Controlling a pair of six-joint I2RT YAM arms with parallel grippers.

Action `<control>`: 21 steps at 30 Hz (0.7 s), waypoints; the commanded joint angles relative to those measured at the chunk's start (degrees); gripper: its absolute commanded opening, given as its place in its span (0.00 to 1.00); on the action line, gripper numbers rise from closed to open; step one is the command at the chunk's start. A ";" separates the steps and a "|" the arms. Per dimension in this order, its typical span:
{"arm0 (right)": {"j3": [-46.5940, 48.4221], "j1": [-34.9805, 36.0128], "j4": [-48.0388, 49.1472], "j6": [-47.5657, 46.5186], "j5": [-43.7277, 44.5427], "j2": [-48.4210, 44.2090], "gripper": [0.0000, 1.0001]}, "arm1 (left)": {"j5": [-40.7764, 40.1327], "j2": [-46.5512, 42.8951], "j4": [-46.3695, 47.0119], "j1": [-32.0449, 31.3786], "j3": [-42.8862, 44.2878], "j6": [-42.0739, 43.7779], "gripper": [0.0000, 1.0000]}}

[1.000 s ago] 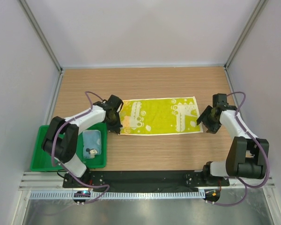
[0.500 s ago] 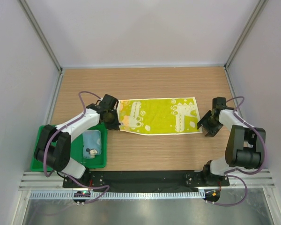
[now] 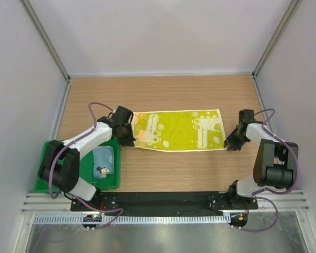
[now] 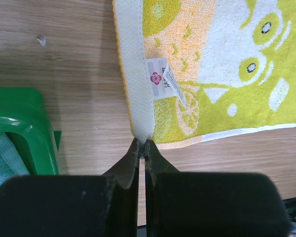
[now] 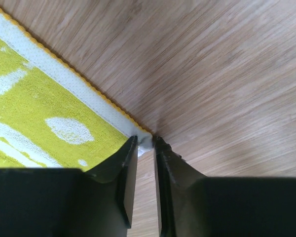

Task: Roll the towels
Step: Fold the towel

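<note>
The yellow-green towel [image 3: 179, 130] lies spread flat across the middle of the table, its label [image 4: 160, 79] facing up near the left end. My left gripper [image 3: 132, 141] [image 4: 142, 144] is shut on the white hem at the towel's near-left corner. At the near-right corner, my right gripper [image 3: 228, 146] [image 5: 146, 140] has its narrow jaws pinched on the white tip of the towel [image 5: 34, 113]. The light blue towel [image 3: 103, 159] lies in a neat rectangular bundle in the green tray [image 3: 47, 176].
The green tray [image 4: 29, 113] sits at the near left, just beside the left gripper. Bare wooden table surrounds the spread towel, with white walls at the back and both sides. The black arm-mount rail [image 3: 168, 200] runs along the near edge.
My right gripper has slid in to the towel's near-right corner and its jaws have narrowed onto it. The left arm swung a little left early on, then held still.
</note>
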 commanded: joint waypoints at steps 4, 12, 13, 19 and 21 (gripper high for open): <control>-1.09 -0.06 2.89 0.81 -1.85 0.75 0.09 | -1.58 0.38 -0.37 0.14 1.84 1.25 0.00; 2.15 -0.06 -1.32 1.43 -3.09 -6.02 0.01 | -2.11 -0.32 -3.09 0.14 3.68 1.16 0.00; 2.68 -0.06 -2.20 1.17 -3.00 -6.28 0.01 | -2.02 -0.41 -3.53 0.23 3.86 0.99 0.00; 4.01 -0.32 -6.95 0.72 -2.03 -10.50 0.01 | -2.11 -0.67 -5.29 0.23 4.21 -0.59 0.00; 4.27 -0.33 -8.18 0.55 -2.12 -11.72 0.01 | -1.67 -0.67 -5.90 0.23 4.12 -0.95 0.01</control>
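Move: The near right corner of the yellow-green towel lies right between the right hand's part-open fingers, about 1 cm lower, with the towel's far right corner some 17 cm ahead and 3 cm to the left. The left hand, a few centimetres up, already holds the near left corner. From that left hand, the near right corner is about 39 cm to the right, 2 cm back and 4 cm lower. The rolled blue towel in the green bin sits roughly 12 cm left of it and 8 cm back. The right fingers finish closing and pinch the towel's near right corner at the table. Once they are shut, the right hand lifts straight up about 4.5 cm with the corner, its fingertips tilting slightly forward. The left hand keeps its pinch on the near left corner and stays almost in place. ##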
